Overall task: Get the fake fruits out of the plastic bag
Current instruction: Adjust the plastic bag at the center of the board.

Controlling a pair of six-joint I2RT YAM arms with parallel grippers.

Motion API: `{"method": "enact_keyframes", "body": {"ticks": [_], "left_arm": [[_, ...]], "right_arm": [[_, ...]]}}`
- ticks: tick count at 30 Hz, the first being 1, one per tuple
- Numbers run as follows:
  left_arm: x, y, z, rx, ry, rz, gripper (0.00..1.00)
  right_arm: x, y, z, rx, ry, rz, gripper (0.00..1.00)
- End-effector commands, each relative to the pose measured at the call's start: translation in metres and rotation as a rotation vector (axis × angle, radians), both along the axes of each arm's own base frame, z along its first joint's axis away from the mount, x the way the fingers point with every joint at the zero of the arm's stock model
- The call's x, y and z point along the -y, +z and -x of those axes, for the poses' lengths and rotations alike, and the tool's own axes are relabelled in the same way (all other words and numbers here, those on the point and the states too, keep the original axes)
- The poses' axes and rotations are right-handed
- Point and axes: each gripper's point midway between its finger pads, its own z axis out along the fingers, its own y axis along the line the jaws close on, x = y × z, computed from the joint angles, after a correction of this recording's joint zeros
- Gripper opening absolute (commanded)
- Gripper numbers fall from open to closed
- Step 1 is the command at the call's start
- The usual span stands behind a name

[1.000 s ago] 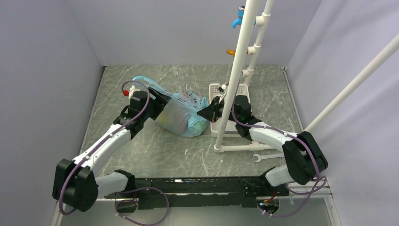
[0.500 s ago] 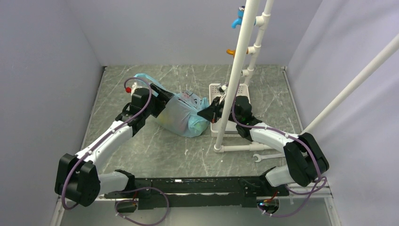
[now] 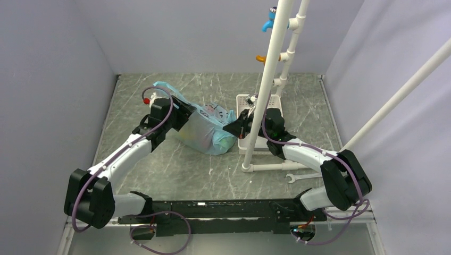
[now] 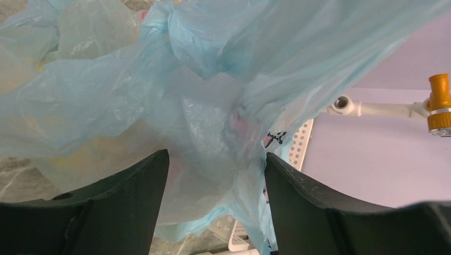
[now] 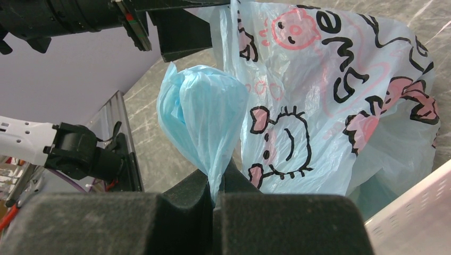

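The plastic bag [image 3: 205, 130] lies mid-table between both grippers, light blue with cartoon prints [image 5: 330, 79]. My left gripper [image 3: 183, 112] presses into its left side. Its jaws stand partly apart around a bulge of bag film [image 4: 213, 175] that touches both fingers. One bag handle [image 3: 159, 85] trails behind the left wrist. My right gripper [image 3: 234, 129] is shut on the other handle, a twisted blue one [image 5: 205, 111], pinched between its fingertips. The fake fruits show only as dim yellow [image 4: 80, 154] and pink tints through the film.
A white slotted basket [image 3: 243, 100] stands right of the bag, against the base of a white PVC pipe frame [image 3: 266, 79]. Orange [image 4: 439, 103] and blue fittings hang on the pipes. A wrench [image 3: 298, 177] lies at the right front.
My left arm has swung a little away from me, and the trailing bag handle has moved with it. The right arm and the pinched handle have stayed put.
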Motion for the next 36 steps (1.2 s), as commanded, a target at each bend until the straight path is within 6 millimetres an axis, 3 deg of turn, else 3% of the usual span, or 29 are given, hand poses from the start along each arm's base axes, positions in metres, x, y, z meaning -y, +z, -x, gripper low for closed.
{"method": "enact_keyframes", "body": {"ticks": [1,6,9,14,18,22,28,33,36], "left_arm": [[0.005,0.020,-0.010,0.056,0.001,0.026,0.70],[0.003,0.021,-0.009,0.061,0.000,0.010,0.59],[0.003,0.023,-0.005,0.073,-0.015,0.004,0.51],[0.004,0.032,0.000,0.128,-0.072,-0.040,0.39],[0.006,0.040,0.003,0.186,-0.129,-0.099,0.24],[0.010,0.044,0.003,0.214,-0.196,-0.155,0.19],[0.018,0.038,0.005,0.198,-0.261,-0.175,0.00],[0.019,0.030,0.014,0.193,-0.296,-0.176,0.00],[0.023,0.028,0.020,0.185,-0.346,-0.189,0.00]], "right_arm": [[-0.002,0.015,0.000,0.065,0.006,-0.023,0.00],[-0.002,0.013,-0.001,0.058,-0.001,-0.011,0.00],[-0.001,0.008,-0.002,0.039,-0.005,0.016,0.22],[0.009,0.000,-0.010,-0.065,-0.008,0.111,0.46],[0.016,0.012,-0.012,-0.088,0.013,0.144,0.70],[0.032,0.038,-0.019,-0.059,-0.039,0.138,0.86],[0.039,0.069,-0.045,-0.005,-0.060,0.186,0.94],[0.040,0.089,-0.066,0.076,-0.092,0.230,0.99],[0.029,0.090,-0.071,0.128,0.000,0.249,0.99]]}}
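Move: The bag's upper film is already between the left hand's open fingers, about 1 cm to the right of its hand point, 1 cm ahead and 1 cm below. The fruit-filled bag body sits some 6 cm back, 5 cm right and 12 cm below the left hand. The bag's right handle is bunched in the right hand's shut fingers; from that hand the bag body lies about 10 cm left, 1 cm ahead and 12 cm down, and the basket roughly 15 cm right, 2 cm ahead and 15 cm below. The bag's film is pinched by the left fingers as they close fully, nearly in place at first, then with a 2 cm lift, a slight draw back and right, and a clockwise turn of some 15 degrees. The right hand opens wide, lets go of the handle with a small dip, backs off rightward, then rises about 9 cm and reaches forward 6 cm, its fingertips tipping down about 10 degrees. ##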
